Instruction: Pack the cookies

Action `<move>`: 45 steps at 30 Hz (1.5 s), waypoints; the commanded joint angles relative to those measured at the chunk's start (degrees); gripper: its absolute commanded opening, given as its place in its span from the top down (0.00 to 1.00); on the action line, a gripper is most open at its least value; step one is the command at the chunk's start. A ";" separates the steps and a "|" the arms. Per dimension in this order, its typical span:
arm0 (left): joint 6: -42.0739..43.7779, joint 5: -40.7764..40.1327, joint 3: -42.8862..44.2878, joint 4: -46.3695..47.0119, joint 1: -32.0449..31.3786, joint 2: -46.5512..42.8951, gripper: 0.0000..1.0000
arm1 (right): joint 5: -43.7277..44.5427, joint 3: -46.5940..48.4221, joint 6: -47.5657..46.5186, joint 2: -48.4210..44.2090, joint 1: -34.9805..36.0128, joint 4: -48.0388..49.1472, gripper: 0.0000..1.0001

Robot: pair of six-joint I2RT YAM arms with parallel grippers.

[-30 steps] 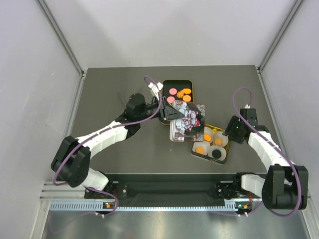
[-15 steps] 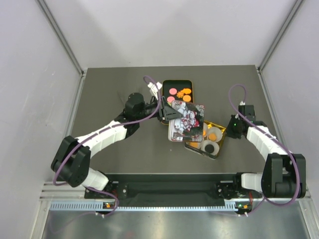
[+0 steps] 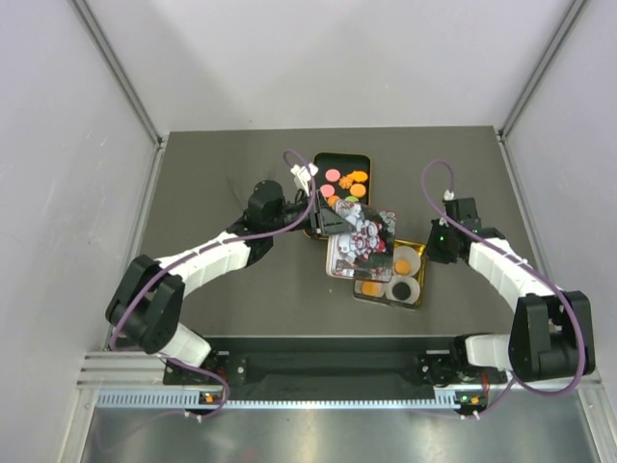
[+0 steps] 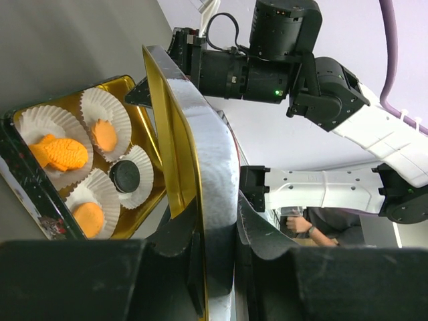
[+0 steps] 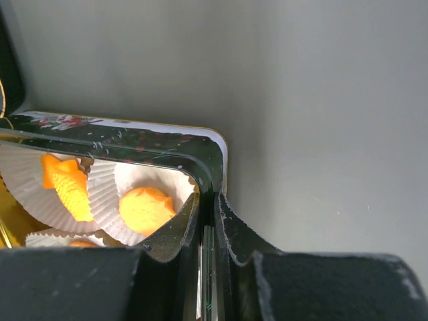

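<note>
A gold tin [image 3: 421,280] holds white paper cups with orange cookies [image 3: 401,265] and a black cookie [image 3: 398,289]. My right gripper [image 3: 432,253] is shut on the tin's right wall; in the right wrist view it [image 5: 208,200] pinches the dark wall [image 5: 134,144] next to a round orange cookie [image 5: 144,207]. My left gripper [image 3: 333,220] is shut on the patterned tin lid [image 3: 364,241] and holds it tilted over the tin's left part. In the left wrist view the lid [image 4: 200,134] stands on edge in my gripper [image 4: 212,207], beside the tin [image 4: 73,90].
A black tray [image 3: 318,169] at the back holds loose pink cookies [image 3: 333,176] and orange cookies [image 3: 359,177], just behind the lid. White side walls enclose the grey table [image 3: 222,164].
My right gripper has pulled the gold tin to the left, so more of it now lies under the lid. The left gripper and lid have shifted only slightly.
</note>
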 commanded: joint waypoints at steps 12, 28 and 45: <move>-5.11 2.96 -1.30 12.17 0.25 5.16 0.99 | -3.81 3.75 -1.41 -0.09 3.30 2.18 0.91; -8.80 4.19 -1.83 17.71 0.16 10.61 0.99 | 2.33 7.88 2.27 -7.90 1.72 -6.26 0.43; -25.59 3.84 0.10 41.80 -3.53 24.06 0.99 | -3.89 3.31 5.62 -19.77 0.31 -3.54 0.15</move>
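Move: The lid is already pinched in the left hand. The open tin it is taken to has its middle some 9 cm to that hand's right, 2 cm back and about 18 cm below; the tray of cookies stands about 14 cm ahead and 1 cm to its left, down on the table. The right hand already grips the tin's right wall near the far corner, so the tin's middle is about 7 cm to its left and 4 cm back, with the cookie tray about 18 cm left and 13 cm ahead. Still pinching the tin's right wall, the right hand first draws it about 2 cm left, then opens its fingers, lets go and rises some 10 cm clear. Meanwhile the left hand keeps its hold on the lid and sinks about 7 cm towards the tin, easing about 4 cm right mostly towards the end, the wrist rolling some 15 degrees so its forward side dips. ##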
